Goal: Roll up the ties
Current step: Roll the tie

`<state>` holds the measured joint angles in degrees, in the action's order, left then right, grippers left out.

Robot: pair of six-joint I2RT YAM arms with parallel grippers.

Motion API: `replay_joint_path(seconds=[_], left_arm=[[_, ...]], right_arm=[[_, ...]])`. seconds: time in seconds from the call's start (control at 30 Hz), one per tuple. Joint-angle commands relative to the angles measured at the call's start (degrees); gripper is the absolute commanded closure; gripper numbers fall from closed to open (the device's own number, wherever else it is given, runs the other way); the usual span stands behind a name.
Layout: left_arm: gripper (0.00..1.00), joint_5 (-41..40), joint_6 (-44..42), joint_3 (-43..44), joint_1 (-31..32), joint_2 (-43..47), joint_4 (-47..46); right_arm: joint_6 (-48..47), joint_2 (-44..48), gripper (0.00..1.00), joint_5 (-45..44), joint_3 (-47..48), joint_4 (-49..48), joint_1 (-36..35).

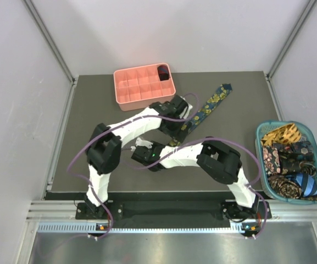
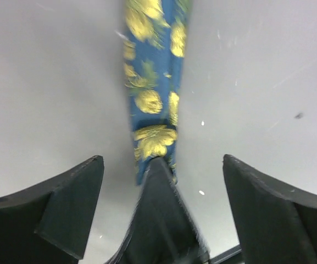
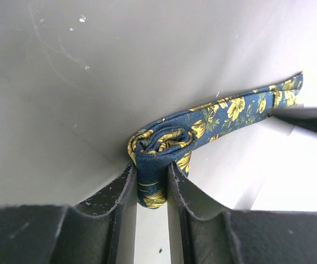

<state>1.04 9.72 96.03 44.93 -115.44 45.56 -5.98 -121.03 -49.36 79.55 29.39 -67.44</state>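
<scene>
A navy tie with yellow flowers (image 1: 213, 102) lies slantwise on the dark mat, its wide tip toward the far right. Its near end is wound into a small coil (image 3: 161, 140), and my right gripper (image 3: 151, 168) is shut on that coil, one finger on each side. The rest of the tie (image 3: 240, 107) trails off to the upper right. My left gripper (image 2: 162, 158) hovers open over the tie (image 2: 150, 71), fingers wide on either side, touching nothing. A dark blurred shape (image 2: 161, 220) between them hides the tie's near end. From above, the left gripper (image 1: 178, 122) sits just beyond the right gripper (image 1: 170, 144).
A salmon-pink grid tray (image 1: 126, 94) stands at the back of the mat, with a dark coil (image 1: 162, 71) in its far right compartment. A teal basket (image 1: 268, 127) with several loose ties (image 1: 290, 159) sits off the mat's right edge.
</scene>
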Motion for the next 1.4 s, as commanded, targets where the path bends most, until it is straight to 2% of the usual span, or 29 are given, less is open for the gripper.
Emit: replay_joint_path(seconds=[0.0, 0.2, 0.33, 0.43, 0.57, 0.7, 0.9, 1.0, 1.2, 1.33, 1.37], left_arm=[[0.03, -2.97, 3.99, -3.91, -3.17, 9.08, -9.42], [0.01, -2.88, 9.61, -17.08, -8.79, 20.76, -21.89], [0.01, 2.03, 12.95, -25.87, -13.37, 27.62, -30.25], [0.01, 2.39, 15.77, -32.91, -16.27, 32.46, -35.87], [0.01, 2.3, 19.45, -40.29, -19.26, 37.9, -40.27], [0.04, 1.25, 21.66, -43.55, -21.54, 40.73, -40.81], [0.07, -6.03, 23.94, -50.75, -21.99, 47.49, -44.23], [0.08, -6.84, 24.83, -54.27, -21.99, 50.83, -47.21], [0.06, -2.28, 22.99, -59.72, -21.99, 53.12, -50.65], [0.02, 8.42, 20.27, -63.5, -21.9, 51.81, -57.84], [0.02, 8.98, 20.17, -63.77, -21.73, 51.72, -58.21]], right_arm=[[2.81, 1.94, 0.89, 7.52, -1.41, 0.06, 0.82], [2.55, 6.59, 0.89, 12.62, -4.22, -3.97, 0.99], [2.64, 10.37, 0.89, 19.47, -6.16, -6.27, 2.39], [2.81, 12.57, 0.9, 24.12, -7.38, -7.58, 4.06], [3.16, 15.38, 0.91, 32.21, -9.32, -9.61, 6.87], [3.78, 18.46, 0.92, 40.3, -11.95, -11.8, 10.04], [5.54, 21.8, 0.92, 55.59, -15.74, -15.14, 16.54], [5.54, 21.81, 0.92, 64.01, -16.62, -15.76, 19.71], [8.35, 19.79, 0.92, 76.41, -16.53, -16.9, 26.04], [9.93, 15.31, 0.92, 87.66, -15.3, -17.17, 30.16], [10.45, 14.34, 0.92, 89.42, -15.13, -17.6, 30.87]])
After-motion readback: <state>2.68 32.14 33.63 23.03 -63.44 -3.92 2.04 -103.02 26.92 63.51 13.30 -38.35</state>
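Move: Pinched in the right fingers, the tie's roll sits right at that hand's point, about 1 cm ahead; from the empty left hand it lies some 3 cm back, 4 cm left and 5 cm below. The flat strip's middle is about 12 cm ahead and 11 cm right of the right hand, 3 cm lower. The pink box stands some 23 cm ahead and 9 cm left of the right hand. Twisting about 70 degrees nearly on the spot, the right hand keeps its pinch and turns the roll over forward and right onto the strip, its fingers swinging from forward-down to left-down as it creeps up 2 cm. The left hand, already clear and wide open, rises and swings about 16 cm left, away from the roll, tilting as it goes, then sinks a little. ##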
